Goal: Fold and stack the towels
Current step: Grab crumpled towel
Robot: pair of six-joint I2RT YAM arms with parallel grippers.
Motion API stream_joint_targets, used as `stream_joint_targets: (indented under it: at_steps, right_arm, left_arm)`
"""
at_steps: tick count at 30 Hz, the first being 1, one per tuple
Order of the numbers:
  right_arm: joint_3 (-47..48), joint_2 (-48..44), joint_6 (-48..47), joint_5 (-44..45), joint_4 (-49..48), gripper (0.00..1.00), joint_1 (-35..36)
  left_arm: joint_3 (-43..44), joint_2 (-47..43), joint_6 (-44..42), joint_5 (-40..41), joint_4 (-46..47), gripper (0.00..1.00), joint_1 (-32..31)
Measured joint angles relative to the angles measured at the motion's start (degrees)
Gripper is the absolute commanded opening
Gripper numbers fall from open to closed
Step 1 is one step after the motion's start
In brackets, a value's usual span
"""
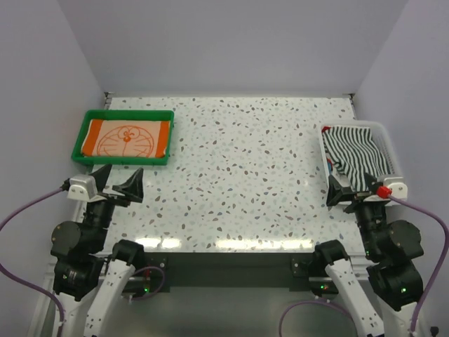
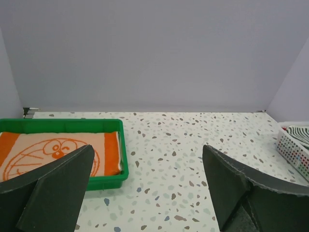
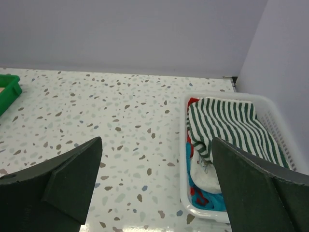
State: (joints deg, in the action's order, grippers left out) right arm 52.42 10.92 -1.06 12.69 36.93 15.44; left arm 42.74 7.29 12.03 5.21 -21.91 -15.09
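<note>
An orange towel with a cartoon drawing point(image 1: 128, 138) lies folded flat in the green tray point(image 1: 83, 133) at the back left; it also shows in the left wrist view point(image 2: 53, 153). A black-and-white striped towel point(image 1: 358, 153) lies on top of other cloths in the white mesh basket point(image 1: 389, 147) at the right; it also shows in the right wrist view point(image 3: 231, 124), with white, red and blue cloth under it. My left gripper point(image 1: 118, 184) is open and empty, just in front of the tray. My right gripper point(image 1: 354, 194) is open and empty at the basket's near end.
The speckled table point(image 1: 245, 175) runs between the tray and the basket. Grey walls stand at the back and both sides. The table's near edge point(image 1: 224, 247) lies just before the arm bases.
</note>
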Motion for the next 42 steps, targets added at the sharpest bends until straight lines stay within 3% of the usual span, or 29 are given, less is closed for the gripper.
stream_joint_targets:
  at_steps: [11, 23, 33, 39, 40, 42]
  right_arm:
    - [3.4, 11.1, 6.8, 5.7, 3.0, 0.99, 0.0]
    - [15.9, 48.3, 19.1, 14.5, 8.8, 0.99, -0.2]
    - [23.1, 72.9, 27.4, 18.5, 6.4, 0.98, -14.9]
    - [23.8, 81.6, 31.2, 18.2, 4.7, 0.84, -20.5]
    - [23.8, 82.6, 31.7, 18.2, 4.5, 0.76, -21.0]
    - [23.7, 83.6, 32.4, 17.7, 4.2, 0.69, -21.4]
  left_arm:
    - [-0.4, 2.8, 1.8, -1.0, 0.5, 1.0, 0.0]
    - [-3.9, 20.0, 4.0, -5.2, 4.6, 1.0, 0.0]
    - [-9.7, 26.4, 4.3, -9.8, 9.1, 1.0, 0.0]
    - [-9.7, 26.6, 4.2, -10.6, 9.5, 1.0, 0.0]
    - [-9.7, 26.6, 4.2, -10.6, 9.6, 1.0, 0.0]
    - [-9.8, 26.6, 4.0, -10.9, 9.9, 1.0, 0.0]
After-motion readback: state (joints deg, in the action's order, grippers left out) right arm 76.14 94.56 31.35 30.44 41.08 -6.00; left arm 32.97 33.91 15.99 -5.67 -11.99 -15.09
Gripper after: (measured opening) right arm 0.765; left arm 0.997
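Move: The striped towel lies in the white basket, its middle some 24 cm ahead of the right hand, 16 cm to its right and 24 cm below. The white basket around it is centred about 22 cm ahead, 17 cm right and 28 cm down; the white cloth lies roughly 14 cm ahead, 9 cm right and 26 cm down. From the left hand, the striped towel is about 23 cm ahead, 72 cm right and 25 cm below. Forward and down in one sweep, about 21 cm each, the right hand goes over the white basket's left side, swinging some 11 cm right in the second half. Its wrist tips fingers-down and turns clockwise, roughly 50 degrees each, and the wide-open fingers start closing over the striped towel's near-left part. The empty left hand also sinks 13 cm, forward and somewhat right, tilting down. ##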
